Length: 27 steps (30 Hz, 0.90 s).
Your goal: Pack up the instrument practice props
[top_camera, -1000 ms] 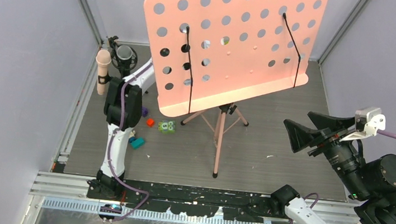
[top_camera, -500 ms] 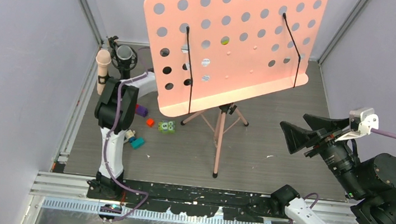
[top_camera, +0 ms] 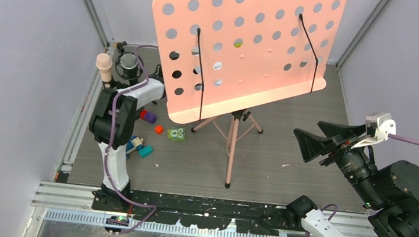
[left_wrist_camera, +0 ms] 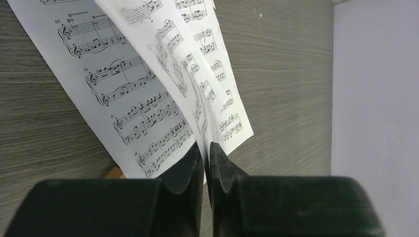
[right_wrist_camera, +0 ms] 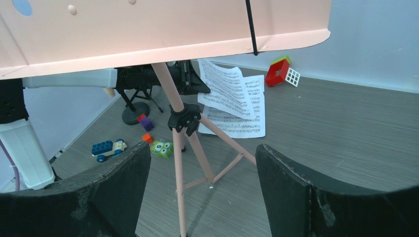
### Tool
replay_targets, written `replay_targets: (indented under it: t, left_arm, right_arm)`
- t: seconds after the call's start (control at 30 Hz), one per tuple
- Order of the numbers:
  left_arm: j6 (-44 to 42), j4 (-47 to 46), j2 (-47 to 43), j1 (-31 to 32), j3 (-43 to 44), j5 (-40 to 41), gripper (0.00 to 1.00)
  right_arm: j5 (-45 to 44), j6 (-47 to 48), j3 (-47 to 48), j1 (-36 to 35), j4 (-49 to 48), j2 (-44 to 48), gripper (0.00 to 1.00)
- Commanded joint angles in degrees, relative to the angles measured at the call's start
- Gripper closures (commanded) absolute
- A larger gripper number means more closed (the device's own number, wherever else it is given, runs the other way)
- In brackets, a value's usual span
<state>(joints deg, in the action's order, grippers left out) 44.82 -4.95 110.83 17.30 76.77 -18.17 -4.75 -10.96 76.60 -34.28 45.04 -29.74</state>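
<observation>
The pink music stand (top_camera: 245, 45) rises mid-floor on its tripod (right_wrist_camera: 184, 117). Its perforated desk hides my left gripper in the top view. In the left wrist view my left gripper (left_wrist_camera: 206, 153) is just opening around the edge of one white sheet-music page (left_wrist_camera: 197, 94), which is lifted edge-on above another page (left_wrist_camera: 128, 98) lying flat. The right wrist view shows those pages (right_wrist_camera: 232, 98) behind the tripod. The beige-pink microphone (top_camera: 104, 68) and its black stand (top_camera: 130, 65) are at the far left beside my left arm. My right gripper (top_camera: 311, 143) hangs open at the right, facing the tripod, its fingers (right_wrist_camera: 276, 168) empty.
Small toy blocks lie left of the tripod: purple (top_camera: 148, 116), orange (top_camera: 159, 129), a green owl (top_camera: 177, 133) and a blue car (top_camera: 135, 144). A red-green-white block (right_wrist_camera: 281, 71) sits by the back wall. Grey walls close in on three sides.
My left arm has swung its elbow left and toward the near edge, and the microphone head has shifted slightly with it. The right gripper has drifted a little left.
</observation>
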Motion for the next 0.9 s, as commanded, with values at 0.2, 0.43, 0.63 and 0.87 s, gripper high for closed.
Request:
replay_targets:
  t: [0.2,0.43,0.63,0.87]
  left_arm:
    - [-1.52,-1.88,-1.0,-0.41,0.04,-2.74,0.46]
    - [-7.32,5.93,-6.22,0.39,2.5,2.14,0.32]
    - [-13.07,15.05,-11.97,2.47,5.51,10.59,0.16]
    - [-12.95,3.8,-22.04,3.38,-3.93,2.83,0.17]
  right_arm:
    - [0.45,-0.95,-0.23,-0.05,-1.81,0.55,0.18]
    - [0.45,-1.24,-0.13,-0.08,-1.35,1.15,0.18]
    - [0.4,-1.3,-0.3,-0.05,-1.19,1.41,0.18]
    - [-0.25,-1.83,-0.91,-0.07,-0.13,3.06,0.18]
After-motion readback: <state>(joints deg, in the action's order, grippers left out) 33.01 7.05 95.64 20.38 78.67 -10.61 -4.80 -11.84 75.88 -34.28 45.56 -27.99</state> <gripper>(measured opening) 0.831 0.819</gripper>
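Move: The sheet of music pinched at its edge by the left hand is to come down on the sheet already lying on the floor, whose middle is about 10 cm ahead of this hand, 3 cm right and 10 cm below. At floor level too, the red window stands some 23 cm ahead and 13 cm right, and the wooden block about 1 cm ahead and 4 cm left. From the right hand the floor sheet lies roughly 45 cm ahead, 26 cm left and 41 cm down. The upper sheet is let go over the one on the floor: the left fingertips, barely parted at first, open wide, the hand dipping only about 1 cm as they do. Then the hand lifts away from the sheets, slowly and then faster, ending some 10 cm higher and drawn back 3 to 4 cm, its fingers tipping up by about 15 degrees. ##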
